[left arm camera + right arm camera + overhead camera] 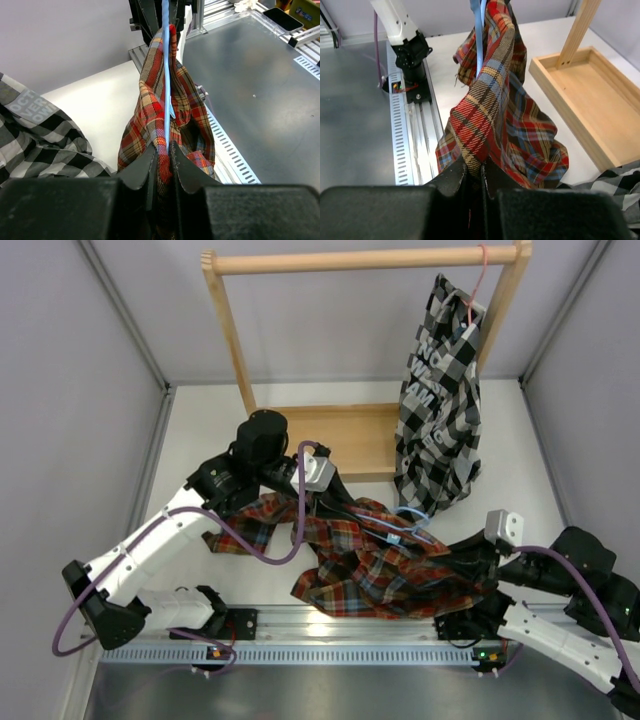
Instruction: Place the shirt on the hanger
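Observation:
The plaid shirt (pixel 370 560) is held up above the white table between my two grippers. The thin light-blue hanger (pixel 412 516) pokes out of its upper right side. In the left wrist view the hanger (pixel 166 75) runs straight away from my left gripper (pixel 163 150), which is shut on its wire together with a fold of the shirt (pixel 150 110). My right gripper (pixel 482 165) is shut on a lifted fold of the shirt (pixel 520 125), and the hanger (pixel 479 35) stretches out ahead of it toward my left gripper. Most of the hanger is hidden in the cloth.
A wooden clothes rack (pixel 365 258) stands at the back on a tray base (pixel 340 440). A black-and-white checked shirt (pixel 440 390) hangs from it on a pink hanger (pixel 481 270). An aluminium rail (pixel 330 625) runs along the near edge. Grey walls close both sides.

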You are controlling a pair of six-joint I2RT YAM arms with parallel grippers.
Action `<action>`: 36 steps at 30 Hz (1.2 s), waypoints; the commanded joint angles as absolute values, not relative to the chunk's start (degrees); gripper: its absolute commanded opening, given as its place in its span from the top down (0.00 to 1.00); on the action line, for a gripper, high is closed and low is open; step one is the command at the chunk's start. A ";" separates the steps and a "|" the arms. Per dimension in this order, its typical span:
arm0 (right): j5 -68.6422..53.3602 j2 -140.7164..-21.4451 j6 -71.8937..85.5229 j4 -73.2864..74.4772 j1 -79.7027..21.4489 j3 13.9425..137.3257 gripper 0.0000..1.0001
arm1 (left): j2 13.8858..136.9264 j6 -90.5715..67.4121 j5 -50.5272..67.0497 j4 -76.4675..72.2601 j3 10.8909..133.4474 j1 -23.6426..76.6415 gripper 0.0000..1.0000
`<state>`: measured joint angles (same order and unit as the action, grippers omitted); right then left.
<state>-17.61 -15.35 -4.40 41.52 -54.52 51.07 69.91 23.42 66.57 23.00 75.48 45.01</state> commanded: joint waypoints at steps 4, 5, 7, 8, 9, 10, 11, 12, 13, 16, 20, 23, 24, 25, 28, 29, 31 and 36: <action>-15.39 -14.50 -2.90 35.60 -54.58 53.97 1.00 | 68.82 22.50 64.61 20.83 76.99 45.00 0.43; -15.38 -14.76 -2.73 35.68 -54.58 53.70 1.00 | 68.64 22.06 63.64 20.83 76.91 45.09 0.27; -14.86 -15.81 -2.46 35.77 -54.58 53.44 1.00 | 68.12 21.71 59.88 20.92 76.90 45.26 0.02; -14.24 -16.26 -2.20 35.95 -54.58 53.26 1.00 | 67.94 21.53 58.46 20.92 77.08 45.35 0.02; -13.63 -16.87 -1.94 36.03 -54.58 53.17 1.00 | 67.59 21.45 56.97 20.83 77.43 45.44 0.02; -11.80 -17.22 -1.67 36.04 -54.58 53.17 1.00 | 66.72 21.27 53.65 20.83 77.69 45.44 0.02; -10.73 -17.49 -0.89 36.12 -54.58 53.35 1.00 | 66.10 20.92 51.61 20.66 77.87 45.44 0.02; -9.59 -18.19 -0.44 36.12 -54.58 53.52 1.00 | 65.48 20.13 48.98 20.05 78.13 45.44 0.02; -7.23 -18.54 -0.44 36.21 -54.58 53.70 1.00 | 64.70 18.82 41.82 18.73 77.87 45.44 0.02; -2.58 -19.95 3.16 36.56 -54.58 55.19 1.00 | 60.48 12.50 26.44 11.18 75.24 45.44 0.02; 6.49 -21.35 8.07 36.48 -54.58 58.17 1.00 | 55.38 2.41 9.39 5.28 73.83 45.44 0.02; 11.51 -23.55 9.23 36.48 -54.58 61.60 1.00 | 52.39 -4.03 -8.25 4.57 74.70 45.35 0.02; 12.04 -25.47 9.05 36.39 -54.58 62.74 1.00 | 51.51 -5.17 -11.92 5.18 75.06 45.35 0.02; 13.17 -26.71 9.05 36.39 -54.58 63.88 1.00 | 51.16 -5.71 -14.48 7.10 75.41 45.35 0.02; 19.93 -31.98 10.02 36.47 -54.67 69.68 1.00 | 49.66 -5.97 -19.24 11.84 75.76 45.44 0.02; 21.87 -33.56 10.37 36.39 -54.58 72.92 1.00 | 49.05 -7.37 -20.38 13.26 75.50 45.35 0.02; 25.48 -38.74 10.20 36.39 -54.49 76.36 1.00 | 46.43 -8.43 -23.37 15.90 74.36 45.35 0.02; 32.40 -51.73 8.35 36.30 -54.32 88.49 1.00 | 39.83 -10.02 -31.01 25.56 68.48 45.35 0.02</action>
<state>23.55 -45.95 9.06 40.86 -54.52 82.17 43.22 -7.51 -22.37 17.93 70.91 45.32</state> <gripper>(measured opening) 0.041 0.982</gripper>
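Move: Some 35 cm ahead of the right hand, 5 cm to its left and 30 cm above lies the bare stretch of the rack's rail. The pink hanger's hook sits on the rail about 35 ahead, 3 right and 30 up, with the checkered shirt some 32 ahead, 2 right, about level. The blue hanger's hook stands 6 ahead, 3 left and 4 above. From the left hand that rail stretch is about 30 ahead, 9 right and 25 up. Opening wide, the left fingers let go of the plaid shirt and the blue hanger's far side; that hand then swings off left, forward and up, some 20 cm to the left and turning nearly 90 degrees counter-clockwise, dipping at the end. The right hand keeps its pinch on the shirt's shoulder over the hanger and, after a pause, carries them about 13 cm forward and as much up towards the rail, turning some 40 degrees clockwise. ##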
